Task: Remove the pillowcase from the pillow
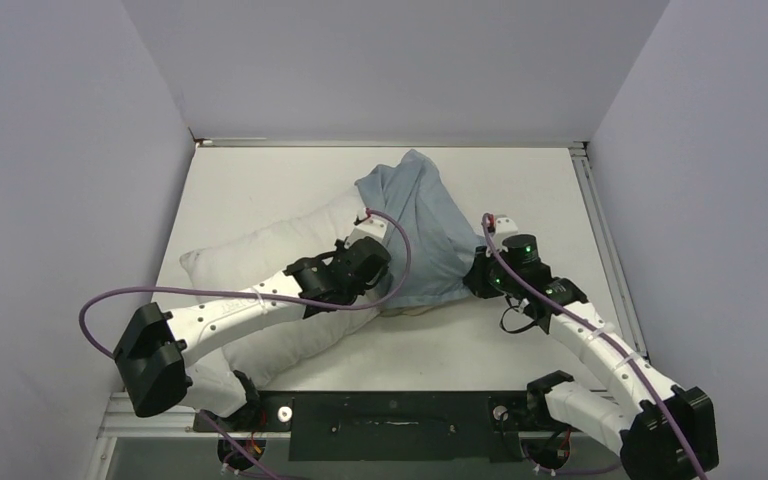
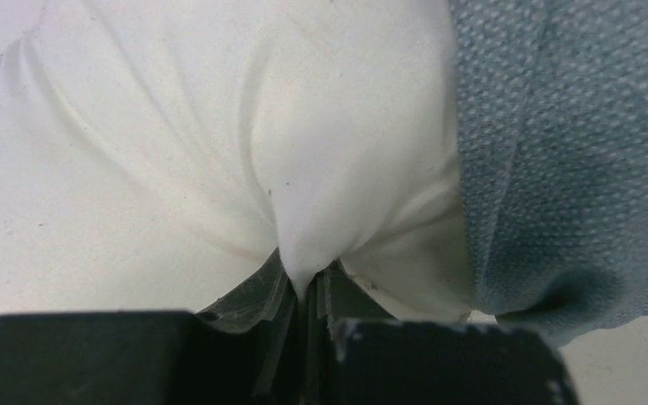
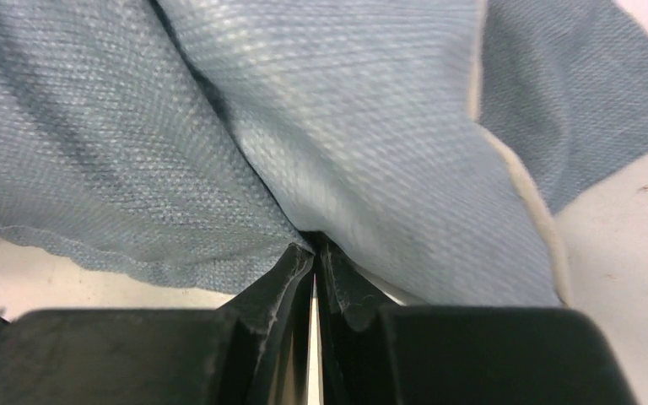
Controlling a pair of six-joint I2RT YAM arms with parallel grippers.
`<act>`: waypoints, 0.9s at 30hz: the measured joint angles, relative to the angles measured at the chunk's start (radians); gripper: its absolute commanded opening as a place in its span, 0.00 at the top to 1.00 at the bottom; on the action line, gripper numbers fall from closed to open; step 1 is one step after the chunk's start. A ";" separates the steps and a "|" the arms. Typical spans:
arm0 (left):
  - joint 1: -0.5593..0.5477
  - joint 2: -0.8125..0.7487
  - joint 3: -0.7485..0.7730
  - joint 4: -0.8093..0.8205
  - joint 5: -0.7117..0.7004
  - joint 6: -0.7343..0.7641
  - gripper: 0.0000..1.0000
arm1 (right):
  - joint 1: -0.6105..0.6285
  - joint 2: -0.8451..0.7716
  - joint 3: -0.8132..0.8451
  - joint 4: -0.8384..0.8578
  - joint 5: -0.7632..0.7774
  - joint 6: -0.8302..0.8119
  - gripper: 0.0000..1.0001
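Observation:
The off-white pillow [image 1: 250,255] lies slantwise across the table, its far right end still inside the dusty-blue pillowcase [image 1: 430,225]. My left gripper [image 1: 372,268] sits over the pillow beside the case's open edge. In the left wrist view this gripper [image 2: 308,288] is shut on a pinched fold of the pillow [image 2: 337,126], with the pillowcase [image 2: 574,152] bunched at the right. My right gripper [image 1: 476,277] is at the case's near right edge. In the right wrist view it [image 3: 314,253] is shut on a fold of the pillowcase [image 3: 346,126].
The white table [image 1: 520,200] is walled in at the left, back and right. A metal rail [image 1: 605,250] runs along its right edge. Purple cables loop off both arms. Both arm bases stand on the black plate [image 1: 390,425] at the near edge.

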 measured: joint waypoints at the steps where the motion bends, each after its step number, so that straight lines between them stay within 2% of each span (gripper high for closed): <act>1: 0.014 -0.003 -0.001 0.000 0.006 0.000 1.00 | -0.012 -0.006 0.006 -0.009 -0.006 -0.003 0.95; 6: 0.092 -0.019 -0.001 -0.002 0.025 -0.011 1.00 | -0.122 -0.044 0.087 -0.065 -0.057 -0.010 0.95; 16: 0.146 -0.101 -0.001 -0.060 0.026 -0.004 1.00 | -0.361 -0.092 0.163 -0.127 -0.125 0.014 0.95; 27: 0.180 -0.245 -0.102 -0.084 -0.027 0.116 1.00 | -0.435 -0.069 0.201 -0.088 -0.099 0.105 0.95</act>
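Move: The left hand still pinches the white pillow near its right end; the pillow's middle lies about 17 cm to its left and 4 cm nearer, and the pillowcase's middle some 10 cm to its right and 6 cm ahead. The right hand still pinches the pillowcase's near right edge, with the pillowcase's middle about 11 cm left and 10 cm ahead, and the pillow's middle about 39 cm left and roughly level. Both lie a few centimetres lower than the hands. Keeping their pinches, right hand pulls pillowcase about 10 cm right and up, partly forward; left drags pillow left, rising. ##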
